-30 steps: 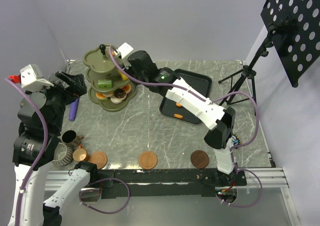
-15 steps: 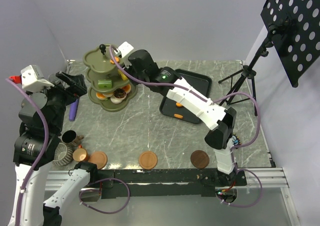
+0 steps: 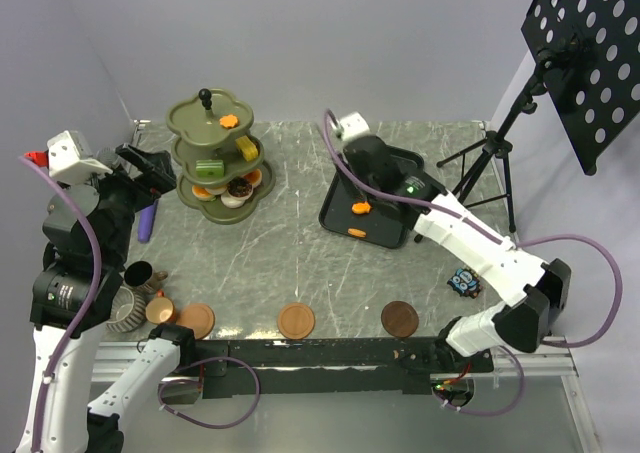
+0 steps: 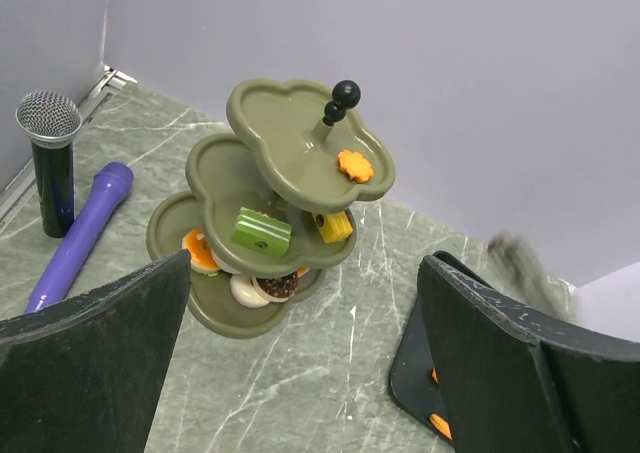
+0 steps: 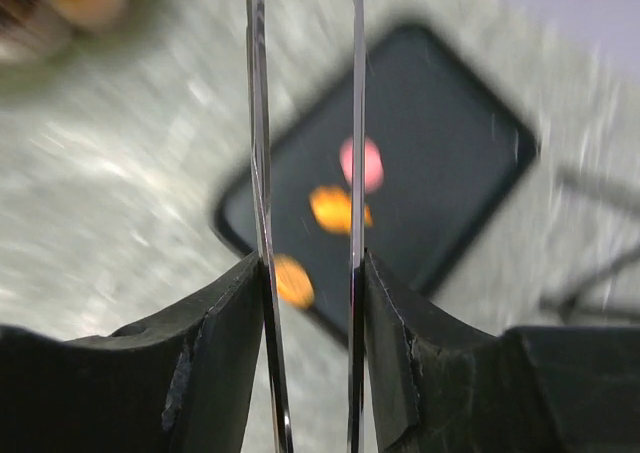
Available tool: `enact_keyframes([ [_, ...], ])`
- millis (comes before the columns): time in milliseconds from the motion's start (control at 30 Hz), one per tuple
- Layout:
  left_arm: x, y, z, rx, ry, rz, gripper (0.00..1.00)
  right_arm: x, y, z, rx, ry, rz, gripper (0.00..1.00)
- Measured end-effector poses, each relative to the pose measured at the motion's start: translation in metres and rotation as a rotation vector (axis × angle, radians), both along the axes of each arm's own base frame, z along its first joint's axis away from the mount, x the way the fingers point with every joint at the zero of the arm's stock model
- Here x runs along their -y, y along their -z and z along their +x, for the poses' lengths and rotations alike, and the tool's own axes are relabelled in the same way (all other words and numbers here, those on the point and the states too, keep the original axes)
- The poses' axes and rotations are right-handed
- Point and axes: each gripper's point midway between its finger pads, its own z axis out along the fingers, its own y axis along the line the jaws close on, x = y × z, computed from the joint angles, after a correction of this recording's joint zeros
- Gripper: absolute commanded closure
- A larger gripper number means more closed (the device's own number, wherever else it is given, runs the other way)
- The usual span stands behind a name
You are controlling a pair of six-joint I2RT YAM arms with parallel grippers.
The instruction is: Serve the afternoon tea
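Note:
The olive-green three-tier stand (image 3: 192, 116) (image 4: 280, 123) stands at the back left with an orange pastry (image 3: 229, 121) (image 4: 354, 164) on its top tier. Green (image 4: 262, 230) and yellow pastries lie on the middle tier, orange, white and brown ones on the bottom. My right gripper (image 3: 362, 169) (image 5: 310, 303) hovers over the black tray (image 3: 338, 201) (image 5: 430, 213), shut on the metal tongs (image 5: 258, 173), whose two blades stand apart with nothing between them. Pink (image 5: 361, 163) and orange pastries (image 5: 336, 209) lie on the tray. My left gripper (image 3: 150, 168) (image 4: 310, 373) stays open left of the stand.
A dark cup (image 3: 139, 275), a striped grey cup (image 3: 125, 309) and a copper cup (image 3: 160, 309) stand front left beside three brown saucers (image 3: 296, 321). A purple microphone (image 3: 148, 218) lies and a black one (image 4: 50, 163) stands upright at left. A tripod (image 3: 490, 153) stands at right.
My right arm has swung with the tongs from the stand's top tier across to above the black tray, leaving an orange pastry uncovered on that tier. The left arm has not moved.

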Motion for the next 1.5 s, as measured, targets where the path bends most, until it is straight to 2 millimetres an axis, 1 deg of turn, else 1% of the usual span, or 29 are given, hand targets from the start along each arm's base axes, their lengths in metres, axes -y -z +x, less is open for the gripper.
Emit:
enact_keyframes([
  [33,0.0,0.0,0.0,0.0,0.0,0.0,0.0,0.017,0.023,-0.003,-0.045,0.041,-0.016,0.52],
  [100,0.0,0.0,0.0,0.0,0.001,0.0,0.0,0.038,0.059,-0.009,-0.121,0.094,-0.048,0.51],
  [167,0.001,0.0,0.0,0.001,0.003,0.0,0.0,0.056,0.098,-0.018,-0.207,0.134,-0.085,0.51],
  [200,0.001,-0.001,0.001,0.002,0.005,-0.001,0.0,0.062,0.113,-0.023,-0.245,0.145,-0.103,0.51],
  [267,0.002,-0.001,0.001,0.005,0.011,-0.002,0.0,0.073,0.137,-0.033,-0.309,0.161,-0.127,0.51],
  [333,0.003,-0.001,0.001,0.005,0.015,-0.002,0.0,0.078,0.149,-0.039,-0.341,0.168,-0.141,0.51],
  [467,0.004,-0.001,0.001,0.005,0.019,-0.002,0.0,0.08,0.162,-0.044,-0.369,0.171,-0.143,0.5],
  [600,0.004,-0.001,0.001,0.005,0.018,-0.002,0.0,0.082,0.169,-0.045,-0.382,0.179,-0.135,0.5],
  [900,0.004,-0.001,0.001,0.005,0.019,-0.003,0.0,0.091,0.183,-0.03,-0.402,0.226,-0.129,0.48],
  [1033,0.004,-0.001,0.001,0.005,0.019,-0.003,0.0,0.094,0.195,-0.025,-0.427,0.241,-0.137,0.47],
  [1267,0.004,-0.001,0.001,0.005,0.018,-0.003,0.0,0.096,0.213,-0.022,-0.469,0.252,-0.165,0.48],
  [1333,0.004,-0.001,0.001,0.005,0.018,-0.003,0.0,0.096,0.214,-0.021,-0.474,0.253,-0.169,0.5],
  [1433,0.003,-0.001,0.001,0.005,0.018,-0.003,0.0,0.095,0.213,-0.016,-0.469,0.249,-0.172,0.57],
  [1500,0.003,-0.001,0.001,0.005,0.018,-0.003,0.0,0.093,0.213,-0.012,-0.465,0.245,-0.175,0.59],
])
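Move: Roughly 11 cm ahead of the right hand, which holds the metal tongs, and about 28 cm below it, the pink macaron lies on the black tray, neither left nor right. The orange fish is on the tray some 4 cm nearer than the macaron; the orange biscuit is about level with the hand fore and aft, 2 cm to its left, both as low. From the left hand the macaron is some 20 cm ahead, 50 cm right and 41 cm below. Swooping down to the tray, the right hand keeps the tongs in its fingers and drops about 21 cm in all, going some 10 cm right as it sinks and tipping down by nearly 30 degrees with a slight clockwise turn. The first, fast part draws back about 4 cm; then it slows, easing forward 3 cm while still sinking, the tongs' arms reaching over the fish towards the macaron. ##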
